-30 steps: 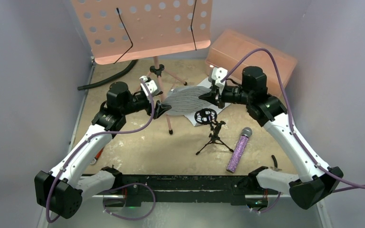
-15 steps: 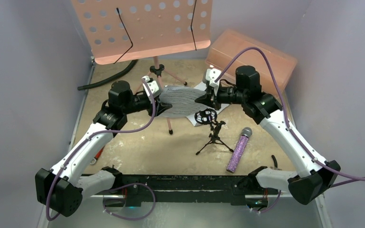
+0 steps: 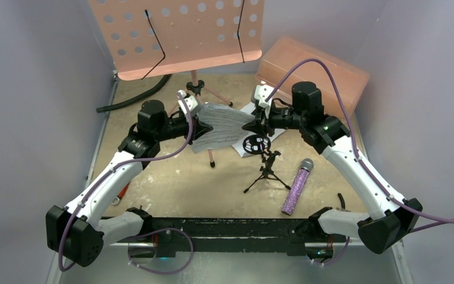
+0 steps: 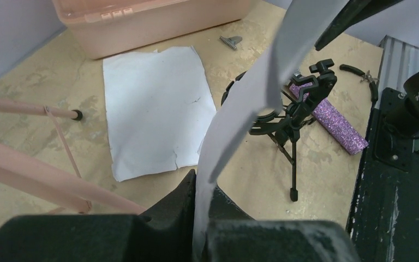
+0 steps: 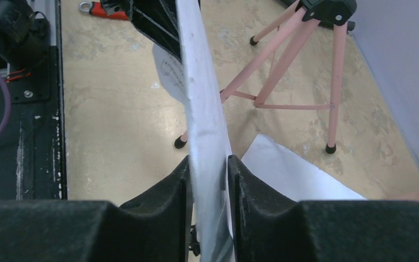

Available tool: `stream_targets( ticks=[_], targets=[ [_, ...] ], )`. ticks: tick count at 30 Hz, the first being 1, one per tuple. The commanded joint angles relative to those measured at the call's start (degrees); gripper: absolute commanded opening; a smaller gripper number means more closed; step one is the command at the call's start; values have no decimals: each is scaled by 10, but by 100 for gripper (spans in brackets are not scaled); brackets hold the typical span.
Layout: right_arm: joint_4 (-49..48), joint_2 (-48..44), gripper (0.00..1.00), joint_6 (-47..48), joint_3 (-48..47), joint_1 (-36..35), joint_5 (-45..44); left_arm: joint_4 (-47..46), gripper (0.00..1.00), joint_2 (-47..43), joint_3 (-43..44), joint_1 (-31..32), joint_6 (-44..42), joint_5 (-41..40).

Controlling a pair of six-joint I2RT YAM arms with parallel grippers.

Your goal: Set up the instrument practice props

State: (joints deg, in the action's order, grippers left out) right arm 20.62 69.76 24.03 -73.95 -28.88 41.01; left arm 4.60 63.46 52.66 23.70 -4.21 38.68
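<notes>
A white sheet-music page (image 3: 221,123) hangs in the air between my two grippers, in front of the pink perforated music stand (image 3: 183,35). My left gripper (image 3: 200,126) is shut on the page's left edge (image 4: 240,109), pads (image 4: 188,202) pinching it. My right gripper (image 3: 253,125) is open, its fingers (image 5: 177,180) standing slightly apart with the page (image 5: 202,98) loose between them. A second page (image 4: 153,103) lies flat on the table. The black tripod mic stand (image 3: 264,163) stands just below the right gripper. The purple glitter microphone (image 3: 296,186) lies to its right.
A salmon plastic box (image 3: 313,65) sits at the back right. The stand's pink tripod legs (image 5: 283,60) spread under the held page. A black hose (image 3: 133,97) lies at the back left, a red-handled wrench (image 3: 121,192) by the left arm, and a small black tool (image 3: 341,201) near the right arm.
My left gripper has moved in and shut on the page's left edge. The right gripper's jaws have parted. The page has tilted from flat to sloping.
</notes>
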Motion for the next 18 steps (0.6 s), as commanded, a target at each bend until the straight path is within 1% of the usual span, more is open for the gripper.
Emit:
stream_targets(
  ticks=[1, 2, 3, 5, 6, 9, 11, 12, 13, 16, 18],
  targets=[
    [-28, -14, 35, 1, -16, -3, -18, -26, 0, 9, 17, 2, 82, -17],
    [-34, -16, 39, -1, -14, -4, -22, -30, 0, 9, 15, 2, 91, -17],
    [-40, -18, 45, -3, -14, -3, -27, -35, 0, 8, 14, 2, 100, -18],
    [-52, -23, 55, -8, -14, -3, -38, -37, 0, 6, 9, 2, 114, -17],
    [-59, -25, 60, -9, -13, -3, -43, -59, 0, 4, 6, 2, 123, -17],
    [-78, -32, 75, -16, -10, -3, -57, -84, 0, -4, -9, 2, 150, -18],
    [-88, -35, 80, -21, -8, -3, -66, -97, 0, -10, -18, 2, 168, -18],
    [-93, -36, 87, -27, -7, -3, -69, -102, 0, -13, -22, 1, 180, -21],
    [-99, -36, 97, -36, -7, -3, -74, -105, 0, -17, -25, 2, 190, -21],
    [-112, -34, 98, -60, -12, -3, -95, -108, 0, -30, -32, 1, 208, -20],
    [-122, -35, 98, -85, -14, -4, -126, -107, 0, -42, -36, 1, 218, -20]
  ],
)
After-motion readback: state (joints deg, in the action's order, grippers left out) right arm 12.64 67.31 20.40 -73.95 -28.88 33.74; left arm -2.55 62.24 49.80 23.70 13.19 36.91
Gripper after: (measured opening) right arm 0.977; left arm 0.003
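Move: Both hands still have the sheet music: its middle is about 6 cm to the left hand's right and 9 cm to the right hand's left, about level with each. The music stand's lip is roughly 18 cm ahead, 3 cm left and 14 cm above the left hand. The mini tripod stands about 3 cm back, 4 cm right and 24 cm below the right hand; the other sheet lies some 14 cm ahead, 1 cm right and 32 cm below it. The right fingers, already loosening, spread wide to let go of the sheet's right edge, and that hand lifts about 4 cm and eases 2 cm forward, turning slightly clockwise. The left hand stays nearly in place and keeps its pinch shut on the sheet, rising only about 1 cm while it rolls some 15 degrees about its own fingers, top side going forward, so the sheet leans away from the robot. ##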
